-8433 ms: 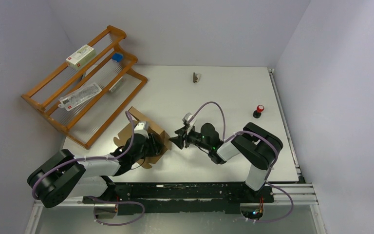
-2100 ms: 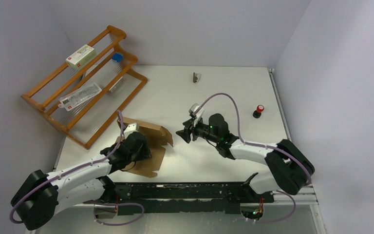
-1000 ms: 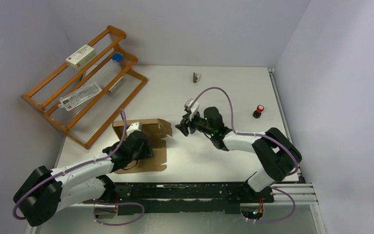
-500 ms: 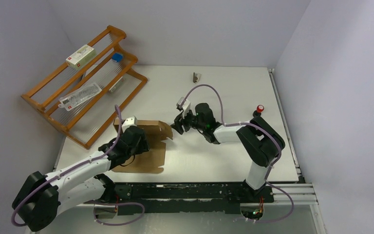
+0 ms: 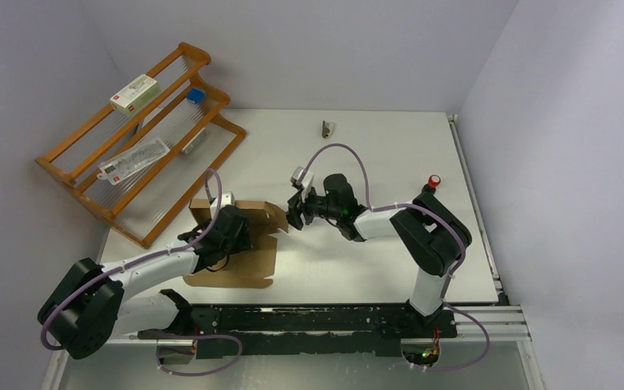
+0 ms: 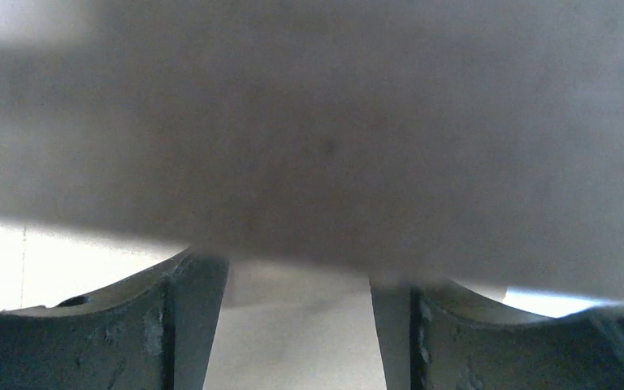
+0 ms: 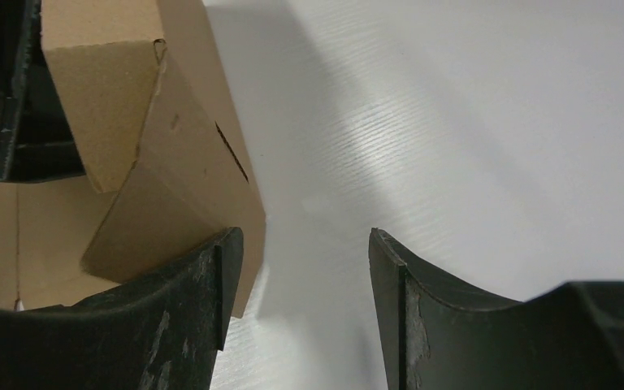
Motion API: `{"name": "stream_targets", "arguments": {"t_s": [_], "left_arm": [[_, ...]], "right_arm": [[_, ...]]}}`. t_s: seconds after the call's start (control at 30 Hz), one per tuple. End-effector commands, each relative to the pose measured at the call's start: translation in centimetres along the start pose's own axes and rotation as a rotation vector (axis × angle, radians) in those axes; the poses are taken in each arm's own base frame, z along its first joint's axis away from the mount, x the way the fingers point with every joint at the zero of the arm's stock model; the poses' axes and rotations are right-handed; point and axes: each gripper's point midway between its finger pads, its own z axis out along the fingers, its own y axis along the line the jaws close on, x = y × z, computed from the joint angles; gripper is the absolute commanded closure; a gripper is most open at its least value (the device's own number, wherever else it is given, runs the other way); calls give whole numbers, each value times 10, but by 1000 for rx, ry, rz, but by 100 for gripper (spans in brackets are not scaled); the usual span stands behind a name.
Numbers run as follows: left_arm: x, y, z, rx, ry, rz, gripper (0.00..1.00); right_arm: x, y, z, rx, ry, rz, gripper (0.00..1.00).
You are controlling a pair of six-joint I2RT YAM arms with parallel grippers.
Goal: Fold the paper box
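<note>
The paper box [image 5: 248, 262] is a brown cardboard sheet lying flat at the table's near left, with its back wall and right flap [image 5: 270, 214] raised. My left gripper [image 5: 234, 233] is low over the sheet, just in front of the raised wall. In the left wrist view, blurred cardboard [image 6: 317, 122] fills the top and hides the fingertips. That gripper [image 6: 299, 280] has its jaws apart. My right gripper [image 5: 293, 213] is at the flap's right end. It is open [image 7: 305, 244] over bare table, with the box's folded corner [image 7: 171, 130] just beside its left finger [image 7: 211, 276].
A wooden rack [image 5: 73, 166] stands at the back left, holding a white carton with red print [image 5: 135, 92], a blue-capped item [image 5: 196, 95] and a flat packet [image 5: 134, 160]. A small metal piece [image 5: 326, 128] lies at the back. A red knob [image 5: 431, 184] sits at the right.
My left gripper's jaws have widened and it has shifted left. My right gripper has moved slightly toward the back, beside the box's right flap.
</note>
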Motion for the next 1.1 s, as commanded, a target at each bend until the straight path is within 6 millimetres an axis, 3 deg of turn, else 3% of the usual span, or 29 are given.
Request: {"name": "stream_targets", "arguments": {"t_s": [0.0,0.3,0.67,1.07], "left_arm": [[-14,-10,4,25,-40,-16,32],[-3,-13,9,41,-2,-22,33],[5,-13,13,43,22,-19,35],[5,-25,12,102,34,-34,37]], "right_arm": [[4,11,0,-44,-2,1,38],[16,23,-9,-80,19,30,38],[26,29,-36,-5,28,104,38],[14,59,-17,-73,-25,128,38]]}}
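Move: The paper box stands with its back wall up and its side flap at the wall's right end. From my right hand the flap is about 4 cm left, 2 cm back and 2 cm lower. Its back wall is centred some 16 cm left and 2 cm ahead, and its flat panel 17 cm left and 10 cm back. My left hand is low over that panel, whose middle is 6 cm back and 1 cm left. From it, the wall is 5 cm ahead, dead level sideways, and the flap 4 cm ahead, 12 cm right. My right hand sweeps back about 6 cm, sinking some 2 cm, and pushes the side flap back towards my base with its nearer finger, fingers staying open. Meanwhile my left hand, its open fingertips resting on the flat panel, creeps about 2 cm forward and nearly as far right, as the pivot for the turn. ##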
